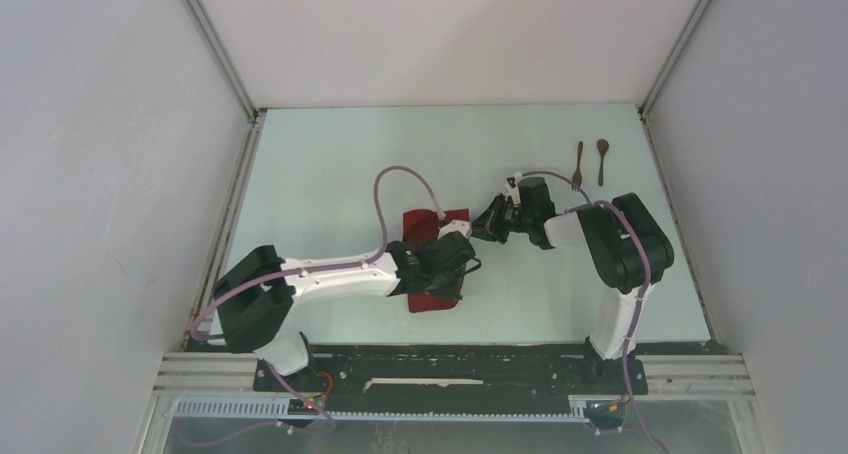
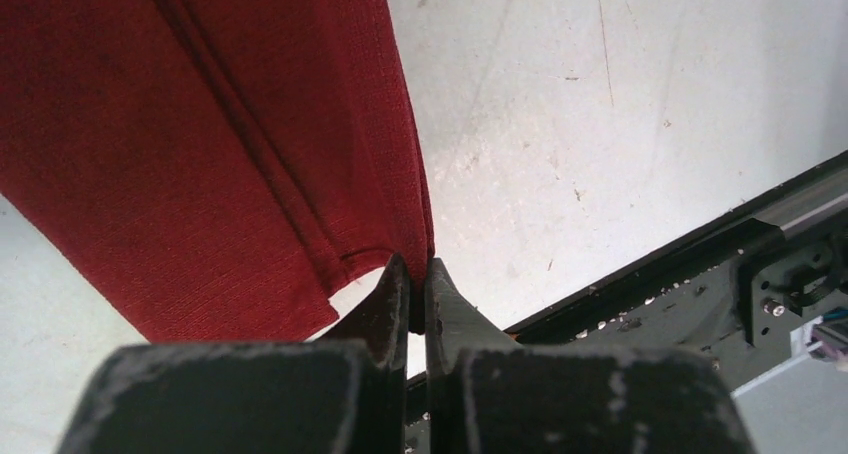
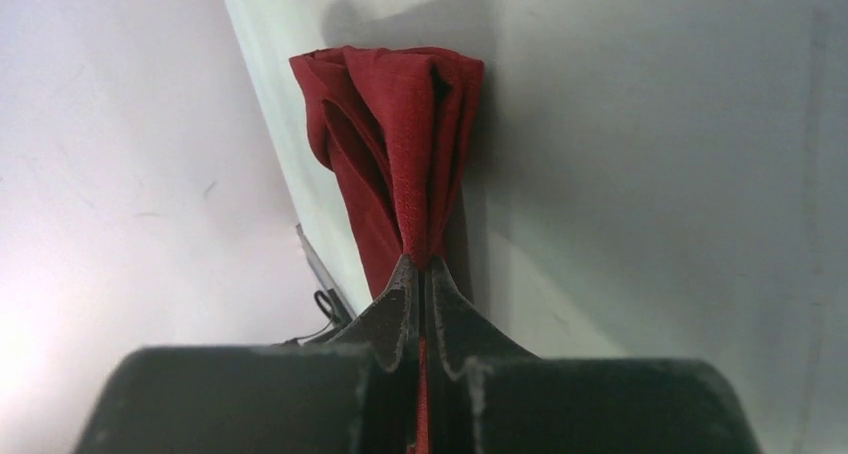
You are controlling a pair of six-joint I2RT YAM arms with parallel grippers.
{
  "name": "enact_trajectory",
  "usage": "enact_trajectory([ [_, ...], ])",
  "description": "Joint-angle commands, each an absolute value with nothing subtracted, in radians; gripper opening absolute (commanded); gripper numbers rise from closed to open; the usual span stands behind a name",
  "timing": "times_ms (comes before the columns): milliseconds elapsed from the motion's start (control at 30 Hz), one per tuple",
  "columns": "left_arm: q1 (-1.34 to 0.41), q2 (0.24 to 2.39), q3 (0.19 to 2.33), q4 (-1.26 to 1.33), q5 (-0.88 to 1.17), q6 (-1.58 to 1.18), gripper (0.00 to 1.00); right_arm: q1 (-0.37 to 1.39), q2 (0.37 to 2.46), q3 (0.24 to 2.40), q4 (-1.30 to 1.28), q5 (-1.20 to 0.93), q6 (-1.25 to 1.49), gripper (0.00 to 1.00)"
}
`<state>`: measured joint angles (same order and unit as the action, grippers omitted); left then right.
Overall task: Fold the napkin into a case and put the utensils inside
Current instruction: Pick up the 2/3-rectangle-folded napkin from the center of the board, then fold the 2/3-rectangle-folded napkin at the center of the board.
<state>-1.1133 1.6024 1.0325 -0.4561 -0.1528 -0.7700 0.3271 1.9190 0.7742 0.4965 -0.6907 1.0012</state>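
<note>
The dark red napkin [image 1: 428,224] lies partly folded in the middle of the table, largely under the left arm's wrist. In the left wrist view the napkin [image 2: 200,144] shows folded layers, and my left gripper [image 2: 418,270] is shut on its edge. From the right, my right gripper [image 3: 420,267] is shut on a bunched fold of the napkin [image 3: 400,134], which rises off the table. In the top view the left gripper [image 1: 458,274] and right gripper [image 1: 478,230] sit close together at the cloth's right side. The utensils, a fork [image 1: 578,164] and a spoon [image 1: 602,160], lie apart at the back right.
White enclosure walls [image 1: 120,174] surround the pale table [image 1: 330,154]. A black rail [image 2: 700,264] runs along the near edge, close to the left gripper. A purple cable [image 1: 400,179] loops over the left arm above the napkin.
</note>
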Motion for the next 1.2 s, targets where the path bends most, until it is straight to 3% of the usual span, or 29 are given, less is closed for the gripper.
enact_trajectory([
  [0, -1.084, 1.494, 0.941, -0.305, -0.081, -0.787, 0.0, 0.38, 1.806, 0.882, 0.257, -0.549, 0.851, 0.0],
  [300, -1.052, 1.352, 0.722, -0.108, -0.04, -0.763, 0.0, 0.544, 1.761, 1.115, -0.149, -0.235, 0.761, 0.0],
  [1167, -0.962, 1.039, 0.318, 0.076, -0.009, -0.796, 0.0, 0.735, 1.977, 1.524, -0.431, -0.118, 0.847, 0.0],
])
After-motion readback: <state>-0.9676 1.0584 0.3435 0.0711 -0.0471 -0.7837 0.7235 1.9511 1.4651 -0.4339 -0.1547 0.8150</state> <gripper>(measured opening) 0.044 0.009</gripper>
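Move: Already pinched by both closed grippers, the napkin's right long edge is to go over towards its left. From the left hand at the near corner, the napkin's middle is about 11 cm ahead, 4 cm left and 5 cm below. From the right hand it is 6 cm back, 7 cm left and 3 cm below, with the napkin's left edge 6 cm beyond that middle. The fork is 17 cm ahead and 23 cm right of the right hand, the spoon 5 cm farther right. Carrying the pinched edge leftward over the napkin, the right hand first climbs about 5 cm as it goes, then runs on nearly level, some 10 cm left in all, its fingers tilting about 30 degrees to point more steeply down. The left hand takes the near end about 8 cm left, its fingertips tilting out to the right. Both stay shut on the cloth. ##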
